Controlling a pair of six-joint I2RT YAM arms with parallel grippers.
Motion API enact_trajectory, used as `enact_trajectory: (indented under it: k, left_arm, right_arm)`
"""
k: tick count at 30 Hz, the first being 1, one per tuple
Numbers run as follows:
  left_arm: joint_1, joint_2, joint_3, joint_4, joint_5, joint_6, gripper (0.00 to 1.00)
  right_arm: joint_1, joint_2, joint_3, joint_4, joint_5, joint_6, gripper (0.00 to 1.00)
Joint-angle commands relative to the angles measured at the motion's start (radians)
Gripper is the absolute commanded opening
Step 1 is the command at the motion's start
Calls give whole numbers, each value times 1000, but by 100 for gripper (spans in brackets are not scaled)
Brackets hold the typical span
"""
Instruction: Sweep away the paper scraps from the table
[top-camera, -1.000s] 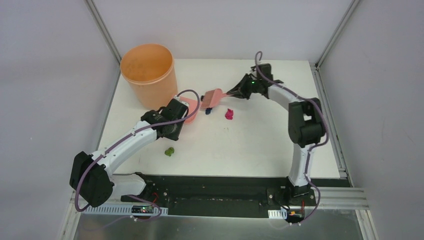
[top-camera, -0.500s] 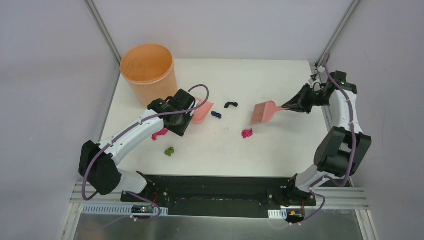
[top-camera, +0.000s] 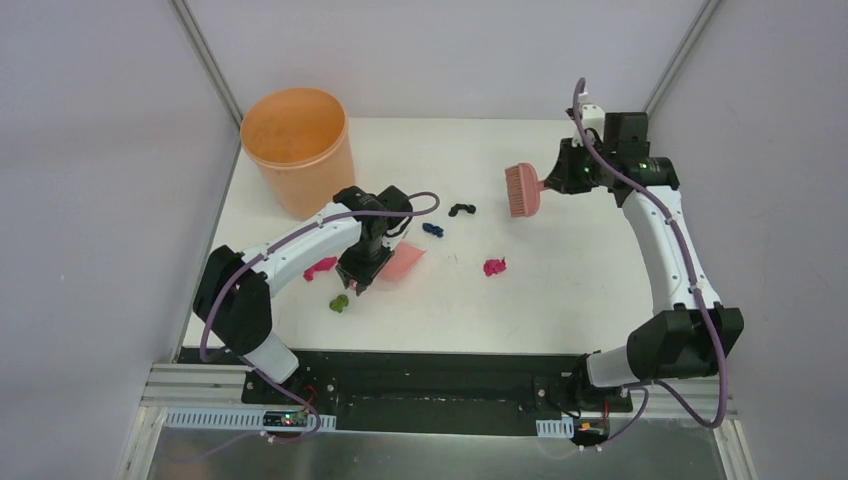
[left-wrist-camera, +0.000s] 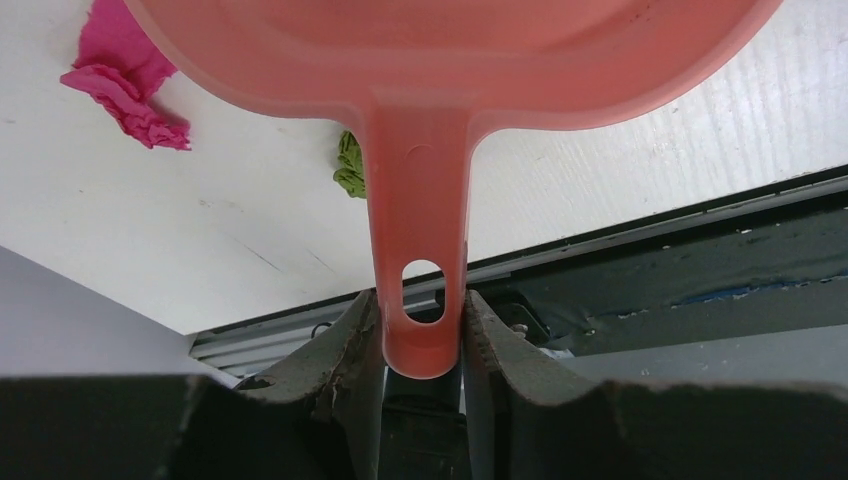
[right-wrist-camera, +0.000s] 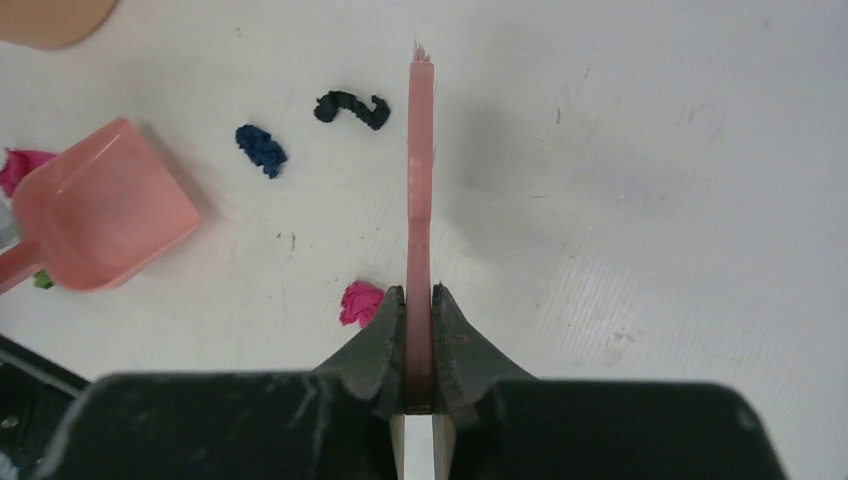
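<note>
My left gripper (top-camera: 358, 276) is shut on the handle of the pink dustpan (top-camera: 406, 262), which is held above the white table (top-camera: 560, 290); its jaws clamp the handle (left-wrist-camera: 420, 250) in the left wrist view. My right gripper (top-camera: 553, 180) is shut on the pink hand brush (top-camera: 522, 190), held above the table at the back right and seen edge-on (right-wrist-camera: 420, 180) in the right wrist view. Paper scraps lie between them: black (top-camera: 461, 210), dark blue (top-camera: 433, 229), magenta (top-camera: 494, 266), another magenta (top-camera: 320, 268) and olive green (top-camera: 340, 303) beside the left gripper.
A tall orange bin (top-camera: 296, 145) stands at the table's back left. The black and aluminium frame (top-camera: 440, 375) runs along the near edge, with both arm bases on it.
My left gripper has swung the dustpan toward the near edge, away from the bin. My right gripper has carried the brush farther back and turned it; the scraps have stayed put.
</note>
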Motion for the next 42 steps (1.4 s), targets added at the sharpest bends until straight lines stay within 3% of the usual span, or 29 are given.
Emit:
enact_trajectory:
  k: [1,4,8,20,33,38,42]
  left_arm:
    - [-20,27,15,-12,4,25,0]
    - [-33,51,-1,27,6,39,0]
    - [-48,78,-31,125,10,56,1]
    - [-61,47,-137,351,-44,73,25]
    - [-62,55,-141,363,5,82,26]
    - [-61,64,-128,335,-3,83,15]
    - [-62,108,-83,253,-103,86,5]
  right_arm:
    - [75,44,-4,141,194,-32,0]
    - [116,89,7,175,262,-55,0]
    - [117,123,15,184,232,-4,0]
    - [119,132,-14,206,171,36,0]
    - [132,166,6,213,182,37,0]
    - [193,277,109,185,256,-46,0]
    - [253,386,219,161,297,-112,0]
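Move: The black scrap that the brush is going for lies about 16 cm to the right hand's left, 6 cm ahead and some 24 cm below. From that hand, the blue scrap is about 22 cm left and 1 cm ahead, and the lone pink scrap 9 cm left and 8 cm back. For the left hand with the dustpan, the blue scrap lies roughly 18 cm ahead, 17 cm right and 10 cm down; the black one is 23 cm ahead and 22 cm right. The brush, still gripped in the right hand, is carried down, forward and then leftward towards the black scrap, about 7 cm lower and 7 cm farther out, with a pause midway; the hand's left side dips some 10 degrees. The dustpan, still held, is lowered about 5 cm by the left hand while edging right and slightly forward, bringing its lip towards the blue scrap, then stays there. ##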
